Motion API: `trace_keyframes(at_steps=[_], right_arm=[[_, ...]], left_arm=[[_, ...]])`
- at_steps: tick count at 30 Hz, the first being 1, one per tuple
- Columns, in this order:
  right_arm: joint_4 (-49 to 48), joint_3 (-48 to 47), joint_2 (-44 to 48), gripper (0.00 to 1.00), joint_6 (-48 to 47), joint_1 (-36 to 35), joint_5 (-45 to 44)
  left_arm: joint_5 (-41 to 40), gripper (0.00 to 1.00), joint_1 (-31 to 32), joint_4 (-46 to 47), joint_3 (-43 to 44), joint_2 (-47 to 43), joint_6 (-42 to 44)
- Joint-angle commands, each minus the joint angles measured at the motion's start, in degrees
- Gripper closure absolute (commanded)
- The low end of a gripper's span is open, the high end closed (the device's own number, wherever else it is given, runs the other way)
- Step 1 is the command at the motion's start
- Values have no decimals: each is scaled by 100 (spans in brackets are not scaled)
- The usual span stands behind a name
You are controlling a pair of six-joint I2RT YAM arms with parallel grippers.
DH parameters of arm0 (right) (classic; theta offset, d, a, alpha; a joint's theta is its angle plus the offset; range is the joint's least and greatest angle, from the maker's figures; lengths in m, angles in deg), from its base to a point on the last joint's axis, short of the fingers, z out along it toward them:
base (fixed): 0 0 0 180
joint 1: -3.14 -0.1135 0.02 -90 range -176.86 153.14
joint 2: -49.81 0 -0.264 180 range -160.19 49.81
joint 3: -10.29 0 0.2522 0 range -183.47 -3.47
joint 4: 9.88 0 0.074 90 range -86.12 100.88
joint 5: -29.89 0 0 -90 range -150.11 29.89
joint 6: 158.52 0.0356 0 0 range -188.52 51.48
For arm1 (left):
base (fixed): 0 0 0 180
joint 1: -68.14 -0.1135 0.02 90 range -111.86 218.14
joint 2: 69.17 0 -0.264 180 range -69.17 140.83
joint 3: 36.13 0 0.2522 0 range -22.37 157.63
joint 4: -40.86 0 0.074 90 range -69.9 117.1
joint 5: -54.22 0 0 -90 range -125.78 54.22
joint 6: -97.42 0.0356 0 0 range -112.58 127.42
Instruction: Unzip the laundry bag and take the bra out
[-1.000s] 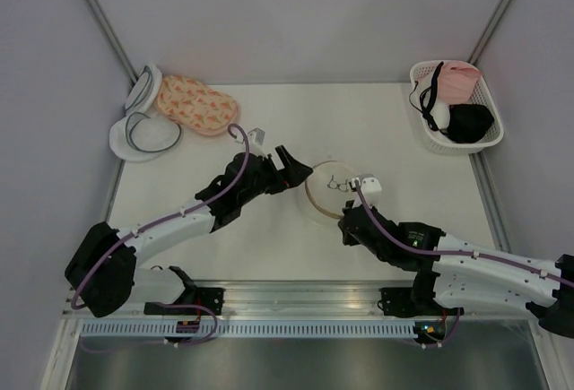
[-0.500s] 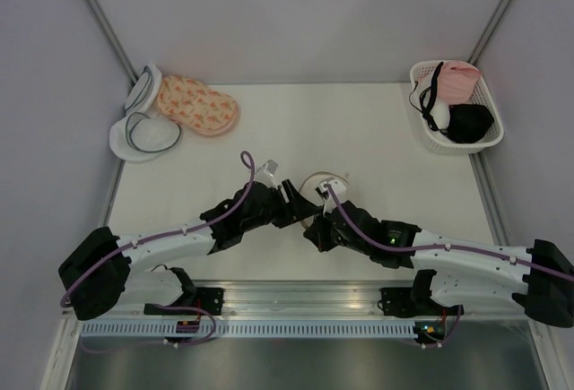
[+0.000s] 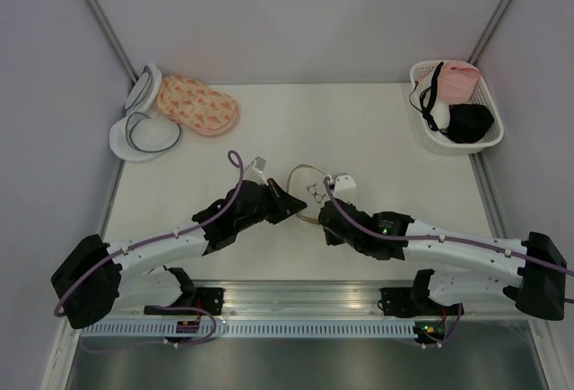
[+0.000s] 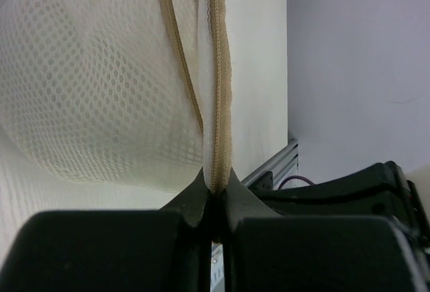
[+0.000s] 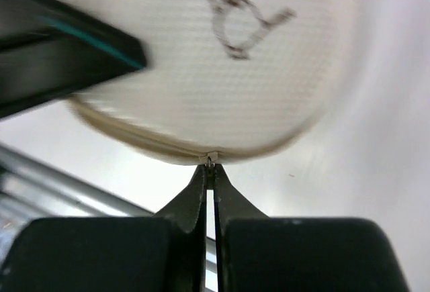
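Observation:
The laundry bag (image 3: pixel 309 184), white mesh with a tan rim, sits at mid-table between both arms, tipped up on its edge. In the left wrist view its mesh dome (image 4: pixel 101 90) fills the left side, and my left gripper (image 4: pixel 216 188) is shut on the tan zip rim (image 4: pixel 220 104). My left gripper (image 3: pixel 299 205) comes in from the left. My right gripper (image 5: pixel 211 166) is shut on the small zip pull at the edge of the bag (image 5: pixel 201 70), and in the top view it (image 3: pixel 325 217) is at the bag's near right edge. The bra is hidden.
A white basket (image 3: pixel 455 143) at the back right holds a pink garment (image 3: pixel 459 81) and a black bra (image 3: pixel 468 121). A pink flowered pouch (image 3: pixel 197 106) and white pouches with grey rims (image 3: pixel 143 134) lie at the back left. A metal rail (image 3: pixel 296 296) runs along the near edge.
My left gripper went from open to shut on the bag's rim. The right gripper moved left with the zip pull, and the bag has shifted left and tipped up.

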Motion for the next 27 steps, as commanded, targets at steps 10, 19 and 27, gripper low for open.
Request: trace_keyframes(at_steps=[10,19,27], right_arm=[[2600,-418,-234,99,1246,595,-2716],[1396,-67,813,100,200,586,-1504],[457,275,1112,99,-292,577,-137]], left_arm=[[234,98,-446,-339,293,-236,930],[1246,44,-1246,277,1629,1073,1889],[860,0,-1176,-304,755,214,959]])
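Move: My left hand already pinches the laundry bag's zip seam; the bag's middle lies about 4 cm ahead of it, 4 cm to its right and 4 cm below. My right hand holds the zip puller, some 5 cm back from my left fingers, 7 cm to their right and 3 cm lower. From my right hand the bag's right rim is roughly 7 cm ahead and 7 cm to the right, a little below; the bag's middle is about 8 cm ahead, 2 cm left and 2 cm lower. While my left hand holds the seam almost still, I draw the pinched puller about 8 cm right, away from it, dipping and then rising, and turning clockwise some 20 degrees. Then my left fingers open wide and let go of the seam, and that hand goes about 8 cm forward and 4 cm up, clear of the bag; my right keeps its pinch. ##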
